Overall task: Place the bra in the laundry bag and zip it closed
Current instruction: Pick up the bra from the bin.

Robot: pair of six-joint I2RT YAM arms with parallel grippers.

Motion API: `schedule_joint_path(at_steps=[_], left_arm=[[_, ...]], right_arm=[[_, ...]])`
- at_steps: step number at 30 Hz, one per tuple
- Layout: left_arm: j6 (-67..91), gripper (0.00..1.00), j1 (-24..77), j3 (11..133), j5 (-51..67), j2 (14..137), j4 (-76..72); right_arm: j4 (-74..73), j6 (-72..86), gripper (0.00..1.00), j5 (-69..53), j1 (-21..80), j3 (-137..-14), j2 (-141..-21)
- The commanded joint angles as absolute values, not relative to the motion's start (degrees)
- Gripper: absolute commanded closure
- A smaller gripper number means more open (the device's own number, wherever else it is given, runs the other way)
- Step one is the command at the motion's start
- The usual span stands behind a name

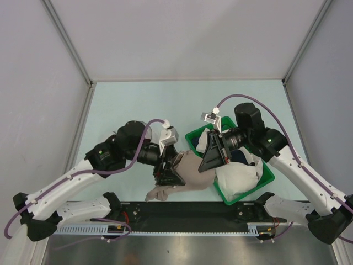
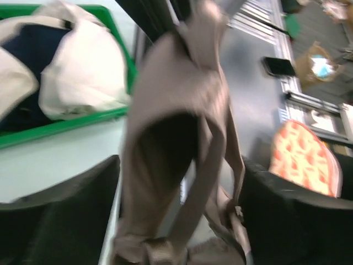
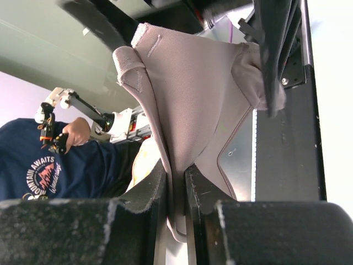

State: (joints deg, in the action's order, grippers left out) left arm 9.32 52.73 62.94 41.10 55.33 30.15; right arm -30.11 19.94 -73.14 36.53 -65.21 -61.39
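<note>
The bra (image 1: 190,171) looks taupe-pink here. It hangs between the two arms above the table's near edge, and its lower end (image 1: 160,193) hangs just short of the black rail. My right gripper (image 3: 176,187) is shut on a fold of the bra (image 3: 193,83), pinched flat between its pads. My left gripper (image 2: 182,221) is open wide, and a cup and straps of the bra (image 2: 176,99) hang between its fingers (image 2: 60,210). In the overhead view the left gripper (image 1: 168,176) is at the bra's left side and the right gripper (image 1: 212,157) at its right. The laundry bag is partly in view behind the left arm.
A green plastic basket (image 1: 270,175) stands at the right under the right arm, holding white garments (image 1: 237,176) and a navy one (image 2: 27,55). The black rail (image 1: 193,207) with both arm bases runs along the near edge.
</note>
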Motion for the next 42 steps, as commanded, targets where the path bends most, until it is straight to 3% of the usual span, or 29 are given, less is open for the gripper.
schedule_joint_path(at_steps=[1,4,5,10,11,13,14,16,17,20,23,28,33,38,42], left_arm=[[12.56,0.21,52.56,58.46,52.2,50.2,23.03],[16.24,0.33,52.56,54.85,54.66,46.94,18.82],[17.13,0.42,52.56,53.45,55.28,46.41,17.68],[19.33,0.64,52.56,51.77,56.6,45.17,14.77],[19.42,0.75,52.56,51.85,56.86,45.18,14.94],[19.6,0.87,52.56,52.12,57.65,45.18,14.77],[19.77,1.0,52.56,52.55,57.31,45.09,14.77],[19.86,1.0,52.47,53.08,56.61,44.22,15.03],[20.12,1.0,52.47,53.78,55.99,43.95,14.94],[21.0,1.0,52.38,55.8,53.1,42.98,14.85],[21.44,1.0,52.03,58.18,48.63,43.24,17.92],[27.39,1.0,48.96,60.73,42.19,44.47,19.6],[43.98,1.0,43.34,61.44,40.7,49.47,18.37],[57.28,1.0,41.05,57.23,40.08,51.07,13.83],[62.14,1.0,39.55,57.56,36.4,50.1,14.58]], right_arm=[[-27.25,21.09,1.0,-75.59,36.3,-64.78,-60.03],[-27.07,21.18,1.0,-75.41,36.04,-64.25,-60.12],[-27.07,21.27,1.0,-75.41,36.04,-64.25,-60.29],[-25.67,22.41,0.92,-74.8,35.33,-64.42,-61.17],[-25.58,22.67,0.9,-74.53,35.07,-64.42,-61.26],[-24.96,23.38,0.9,-74.09,34.81,-64.34,-61.79],[-24.96,23.47,0.86,-73.66,34.46,-64.34,-61.87],[-25.48,23.55,0.8,-71.37,34.19,-64.25,-62.31],[-26.1,22.77,0.65,-70.5,33.93,-64.51,-62.49],[-32.94,17.43,0.43,-63.21,33.58,-66.09,-62.84],[-38.22,14.16,0.32,-54.0,32.96,-67.06,-62.14],[-40.61,12.22,0.28,-33.07,33.4,-65.4,-57.23],[-36.22,8.98,0.11,-19.79,37.7,-60.74,-46.33],[-28.06,4.93,0.0,-5.94,52.53,-55.48,-38.24],[-27.06,0.8,0.0,4.37,60.55,-54.23,-38.92]])
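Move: The bra is still pinched by the right hand: its middle is about 4 cm back, 6 cm left and 3 cm below that hand, and about 4 cm back, 2 cm right and 2 cm below the left hand, whose open fingers are around its fabric. Some 28 cm below, the green bin is about 17 cm ahead and 24 cm right of the left hand; the mesh laundry bag is about 22 cm ahead and 17 cm left of that same hand. The left hand draws back about 5 cm as its fingers close on the bra beside the right hand's grip, pauses with the fabric pinched, then lifts and carries the bra some 9 cm forward, rolling the wrist and turning counter-clockwise. The right hand holds its end nearly still until that pinch is made, then opens fully to let go, slides forward and down, and swings right and part-way back with a clockwise turn of nearly 40 degrees, ending open beside the bra's free cup. ##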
